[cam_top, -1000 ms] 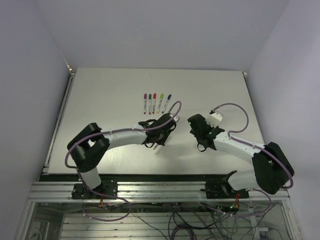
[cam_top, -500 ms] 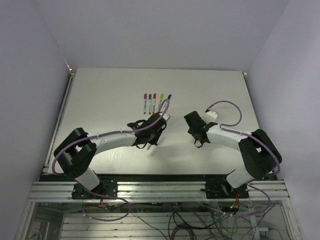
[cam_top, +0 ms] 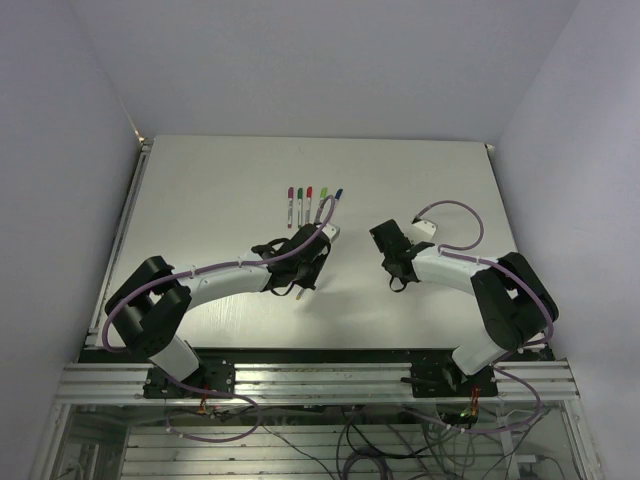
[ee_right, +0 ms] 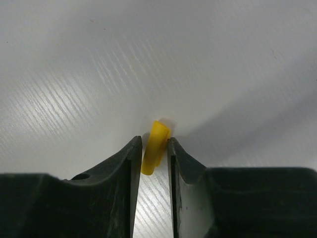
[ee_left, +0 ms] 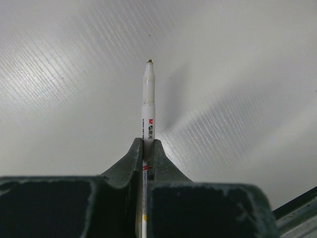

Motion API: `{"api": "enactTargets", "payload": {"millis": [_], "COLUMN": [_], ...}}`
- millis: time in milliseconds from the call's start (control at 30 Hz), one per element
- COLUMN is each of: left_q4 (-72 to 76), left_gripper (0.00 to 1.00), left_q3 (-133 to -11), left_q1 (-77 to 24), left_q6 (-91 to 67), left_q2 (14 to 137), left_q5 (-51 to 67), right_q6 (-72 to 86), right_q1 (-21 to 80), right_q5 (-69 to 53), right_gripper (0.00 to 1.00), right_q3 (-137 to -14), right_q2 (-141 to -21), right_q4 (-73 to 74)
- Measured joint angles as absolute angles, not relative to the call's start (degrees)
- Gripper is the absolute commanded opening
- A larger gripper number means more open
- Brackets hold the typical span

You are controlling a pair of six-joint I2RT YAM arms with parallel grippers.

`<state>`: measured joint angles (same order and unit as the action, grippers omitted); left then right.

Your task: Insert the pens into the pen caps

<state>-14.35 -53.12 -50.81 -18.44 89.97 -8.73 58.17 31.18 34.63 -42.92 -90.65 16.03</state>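
Note:
My left gripper (ee_left: 147, 145) is shut on a thin white pen (ee_left: 148, 99). The pen sticks out ahead of the fingers, its bare dark tip just above the white table. In the top view the left gripper (cam_top: 295, 280) hangs low at mid-table. A small yellow pen cap (ee_right: 157, 136) lies tilted on the table between the fingers of my right gripper (ee_right: 154, 144), which are still closing around it. From above, the right gripper (cam_top: 393, 258) sits right of the left one, and the cap is hidden under it.
Several capped pens (cam_top: 300, 203) with magenta, green, red and blue ends lie in a row behind the grippers. A purple cable from the left arm crosses the right end of that row. The white table (cam_top: 200, 200) has a metal rail along its left edge.
The right jaws have narrowed onto the yellow cap. The left arm has moved slightly to the left with the pen; the right arm has come down towards the table.

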Motion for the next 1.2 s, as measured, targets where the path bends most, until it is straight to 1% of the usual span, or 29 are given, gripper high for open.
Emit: {"api": "enactTargets", "payload": {"millis": [67, 100, 133, 433, 667, 967, 1200], "left_q4": [-14.3, -14.3, -14.3, -12.4, -9.2, 1.0, 11.9], "left_gripper": [0.07, 0.07, 0.07, 0.07, 0.07, 0.07, 0.07], "left_q3": [-53.1, -53.1, -53.1, -52.9, -51.4, -47.9, -43.6], "left_q1": [-50.8, -50.8, -50.8, -50.3, -50.2, -50.2, -50.2], "left_q6": [-18.5, -18.4, -18.5, -18.9, -19.1, -19.5, -20.3], "left_q2": [90.0, 90.0, 90.0, 90.0, 88.8, 85.6, 82.8], "left_q5": [-8.5, -8.5, -8.4, -6.1, -3.0, 2.5, 7.4], "right_q6": [58.3, 58.4, 58.4, 57.8, 53.1, 45.7, 41.8], "right_q1": [31.2, 31.2, 31.2, 31.0, 31.0, 30.8, 30.8], "right_q5": [34.4, 34.3, 34.1, 32.3, 28.4, 23.1, 19.5], "right_gripper": [0.11, 0.02, 0.0, 0.0, 0.0, 0.0, 0.0], "right_q3": [-42.9, -42.9, -42.9, -40.1, -35.9, -29.1, -21.6], "right_q2": [-90.7, -90.7, -90.8, -88.6, -81.3, -66.9, -59.9], "right_q4": [15.8, 15.7, 15.6, 11.6, 7.8, -7.7, -21.3]}}
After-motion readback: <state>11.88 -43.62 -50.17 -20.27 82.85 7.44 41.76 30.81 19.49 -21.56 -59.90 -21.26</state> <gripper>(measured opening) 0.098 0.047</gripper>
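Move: Directly between the right hand's open fingers lies the yellow cap, at fingertip height. The left hand already holds the last pen, with that cap some 20 cm to its right, 5 cm farther out and 4 cm lower. From the right hand, the held pen is about 20 cm left, 5 cm back and 4 cm above; the blue capped pen lies roughly 17 cm ahead and 16 cm left, with the lime one 4 cm farther left of it. Shutting its fingers on the yellow cap, the right hand pinches it, eases left, then rises about 12 cm in all while shifting 4–5 cm left, its fingers tipping up towards level and turning left. The left hand keeps its grip on the pen and, after a short hold, carries it about 6 cm right and 6 cm up towards the cap, rolling so that its fingers swing up to the right. ##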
